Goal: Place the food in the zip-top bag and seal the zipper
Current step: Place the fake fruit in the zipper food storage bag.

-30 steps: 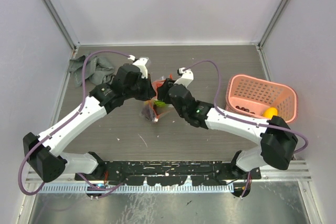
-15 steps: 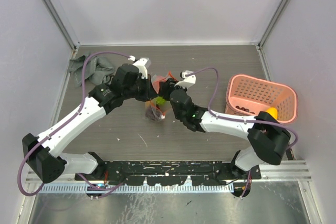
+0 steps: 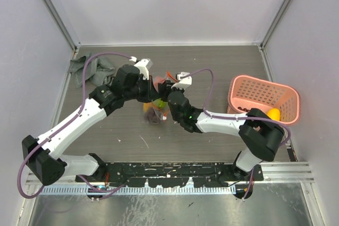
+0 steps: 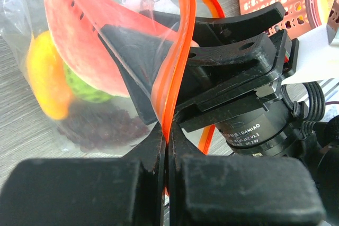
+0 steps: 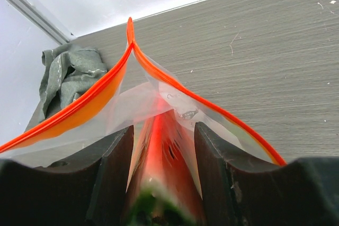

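Observation:
The zip-top bag (image 3: pixel 154 110) hangs just above the table centre, its mouth held open. My left gripper (image 4: pixel 166 130) is shut on the red-orange zipper (image 4: pixel 183 41) at one edge. Through the clear film I see food: an orange-yellow piece (image 4: pixel 45 78), a bumpy green fruit (image 4: pixel 87 88) and dark purple grapes (image 4: pixel 100 128). My right gripper (image 5: pixel 163 130) reaches into the mouth between the two zipper strips (image 5: pixel 159 75), with the red watermelon slice (image 5: pixel 164 157) between its fingers. The slice (image 4: pixel 79 41) sits in the upper part of the bag.
A pink lattice basket (image 3: pixel 263 99) stands at the right, with a yellow piece (image 3: pixel 273 114) and something dark inside. A grey cloth (image 3: pixel 95 70) lies bunched at the back left corner. Both arms meet over the table's middle.
My right arm has swung left and pushed the watermelon slice further into the bag. The bag has stayed in about the same place. The left gripper has kept its hold.

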Available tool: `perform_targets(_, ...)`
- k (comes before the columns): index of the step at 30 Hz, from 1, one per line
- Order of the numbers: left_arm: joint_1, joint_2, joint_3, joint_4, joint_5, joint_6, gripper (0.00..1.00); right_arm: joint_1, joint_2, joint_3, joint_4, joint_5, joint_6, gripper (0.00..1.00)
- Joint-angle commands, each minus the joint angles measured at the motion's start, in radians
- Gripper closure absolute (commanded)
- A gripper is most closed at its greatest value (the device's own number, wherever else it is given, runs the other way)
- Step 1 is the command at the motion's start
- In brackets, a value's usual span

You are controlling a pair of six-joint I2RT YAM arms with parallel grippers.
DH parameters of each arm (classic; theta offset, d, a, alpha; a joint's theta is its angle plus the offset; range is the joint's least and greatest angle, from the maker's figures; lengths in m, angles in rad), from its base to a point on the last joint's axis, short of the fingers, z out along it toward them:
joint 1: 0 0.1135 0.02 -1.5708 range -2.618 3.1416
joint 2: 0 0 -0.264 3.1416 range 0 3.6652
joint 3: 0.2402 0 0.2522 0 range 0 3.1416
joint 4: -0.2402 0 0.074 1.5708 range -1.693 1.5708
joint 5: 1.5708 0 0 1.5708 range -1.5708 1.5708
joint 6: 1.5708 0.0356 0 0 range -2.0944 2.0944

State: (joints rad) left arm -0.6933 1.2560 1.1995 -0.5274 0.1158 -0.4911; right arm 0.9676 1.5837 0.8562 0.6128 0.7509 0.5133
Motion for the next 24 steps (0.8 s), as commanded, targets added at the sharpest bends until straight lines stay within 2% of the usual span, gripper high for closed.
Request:
perform_targets(1,-0.002,-0.052,0.007,0.071,-0.028,-0.015,1.0,0.001,-0.042,0.045,0.011,-0.008,-0.031,0.46)
perform_targets(6,-0.003,-0.058,0.005,0.061,-0.075,-0.018,1.0,0.001,-0.115,0.061,-0.134,-0.046,-0.035,0.41)
perform_targets(12,-0.002,-0.058,0.004,0.058,-0.093,-0.019,1.0,0.001,-0.168,0.099,-0.277,-0.107,-0.021,0.22)
perform_targets(14,-0.002,-0.058,0.003,0.058,-0.095,-0.019,1.0,0.002,-0.176,0.115,-0.318,-0.123,-0.017,0.2)
perform_targets(20,0.0,-0.058,0.003,0.056,-0.101,-0.017,1.0,0.002,-0.206,0.162,-0.469,-0.128,-0.013,0.19)
perform_targets(24,-0.001,-0.055,0.004,0.056,-0.1,-0.017,1.0,0.001,-0.229,0.171,-0.548,-0.12,-0.014,0.25)
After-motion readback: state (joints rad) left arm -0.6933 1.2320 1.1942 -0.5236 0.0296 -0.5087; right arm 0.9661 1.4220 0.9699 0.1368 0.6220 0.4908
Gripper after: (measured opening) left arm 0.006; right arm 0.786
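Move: My right fingers are already in the mouth of the bag, gripping the rind end of the watermelon slice; its middle lies about 5 cm ahead of that hand, 1 cm left and 3 cm below. The grapes are some 2 cm ahead, 3 cm left and 12 cm down, the mango about 6 cm ahead, 5 cm left and 11 cm down. From my left hand, which pinches the zipper edge, the slice is roughly 11 cm ahead, 2 cm right and 6 cm below. I spread my right fingers to let go of the watermelon slice, then ease the hand about 3 cm back towards myself and 1.5 cm up, out along the bag mouth, rolling its left side down some 10 degrees and tipping it slightly nose-down. My left hand keeps its pinch on the zipper edge, shifting about 1.5 cm left and forward. ##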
